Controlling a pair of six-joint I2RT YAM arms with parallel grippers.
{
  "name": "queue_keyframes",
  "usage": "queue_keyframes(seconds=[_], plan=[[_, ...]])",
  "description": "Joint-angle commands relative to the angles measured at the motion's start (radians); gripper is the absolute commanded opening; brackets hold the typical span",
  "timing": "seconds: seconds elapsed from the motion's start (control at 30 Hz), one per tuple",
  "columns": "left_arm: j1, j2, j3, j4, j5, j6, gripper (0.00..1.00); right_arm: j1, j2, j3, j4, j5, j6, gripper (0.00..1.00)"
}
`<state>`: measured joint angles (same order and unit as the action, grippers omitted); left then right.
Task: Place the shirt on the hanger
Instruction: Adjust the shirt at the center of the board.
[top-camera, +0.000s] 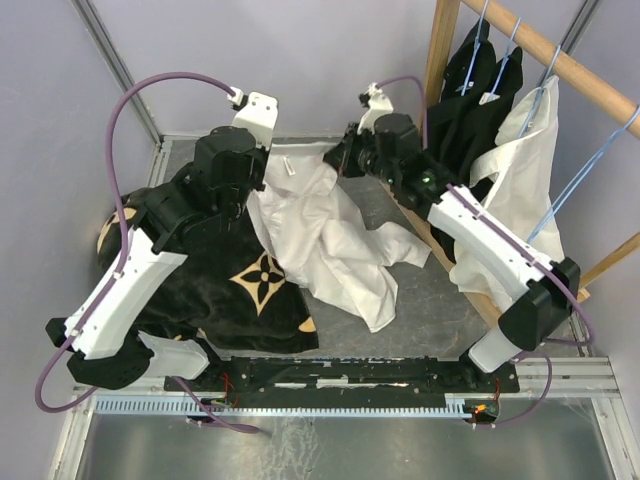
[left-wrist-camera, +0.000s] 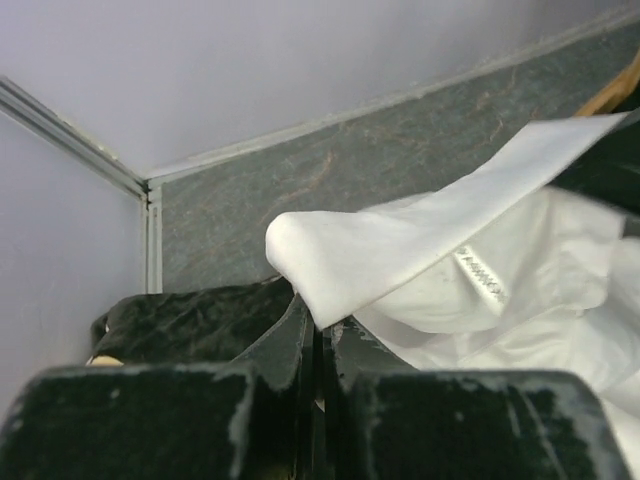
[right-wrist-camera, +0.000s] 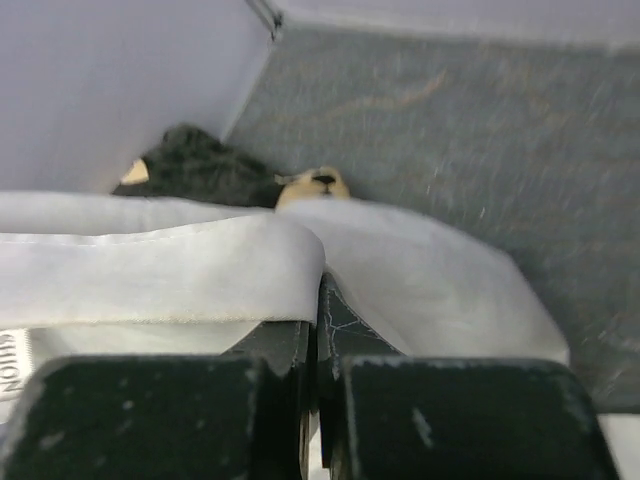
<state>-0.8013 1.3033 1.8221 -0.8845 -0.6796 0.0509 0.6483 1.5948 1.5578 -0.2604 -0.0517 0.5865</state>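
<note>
The white shirt (top-camera: 335, 235) is held up by its collar between my two grippers, and its body and sleeves trail down onto the table. My left gripper (top-camera: 263, 167) is shut on one end of the collar (left-wrist-camera: 400, 245), pinching the fold at its fingertips (left-wrist-camera: 318, 318); the neck label (left-wrist-camera: 480, 277) shows just inside. My right gripper (top-camera: 339, 160) is shut on the other end of the collar, with the shirt (right-wrist-camera: 150, 265) draped over its closed fingers (right-wrist-camera: 318, 292). An empty light-blue wire hanger (top-camera: 598, 165) hangs from the wooden rod at the right, well clear of both grippers.
The wooden clothes rack (top-camera: 560, 60) stands at the right with black shirts (top-camera: 475, 95) and another white garment (top-camera: 520, 170) on blue hangers. A black cloth with tan flower motifs (top-camera: 255, 285) lies under the left arm. Walls close in the back corner (left-wrist-camera: 145, 185).
</note>
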Motion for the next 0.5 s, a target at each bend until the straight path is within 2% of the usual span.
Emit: queue_keyframes(seconds=[0.0,0.2,0.33,0.47], plan=[[0.011,-0.004,0.119,0.11,-0.07,0.047,0.03,-0.024,-0.158,0.168,0.025,0.098,-0.177,0.0],[0.011,0.082,0.288,0.132,-0.019,0.046,0.03,-0.024,-0.305,0.314,0.05,0.2,-0.339,0.0],[0.011,0.074,0.305,0.175,-0.035,0.071,0.03,-0.023,-0.38,0.39,-0.005,0.106,-0.36,0.0],[0.012,0.051,0.282,0.198,-0.086,0.096,0.03,0.008,-0.382,0.423,-0.11,0.033,-0.341,0.0]])
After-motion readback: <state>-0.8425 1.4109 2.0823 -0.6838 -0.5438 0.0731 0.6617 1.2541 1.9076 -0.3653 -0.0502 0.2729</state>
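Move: Both hands already pinch the white shirt by its top edge. The board's centre lies about 15 cm to the left hand's right, 3 back and 40 below; from the right hand, 11 cm back, 3 to its right and some 30 below. The dark blanket's middle is roughly 15 cm left of the left hand and 7 back. The black shirts on the rack hang about 21 cm to the right hand's right, level with it fore and aft. Hoisting the pinched top edge, the right hand sweeps up some 27 cm while drawing back and out to the right towards the rack side, its fingers tilting up nearly 40 degrees. The left hand keeps its pinch too, rising about 10 cm, then also easing right as it rolls its left side down and tips up slightly. ##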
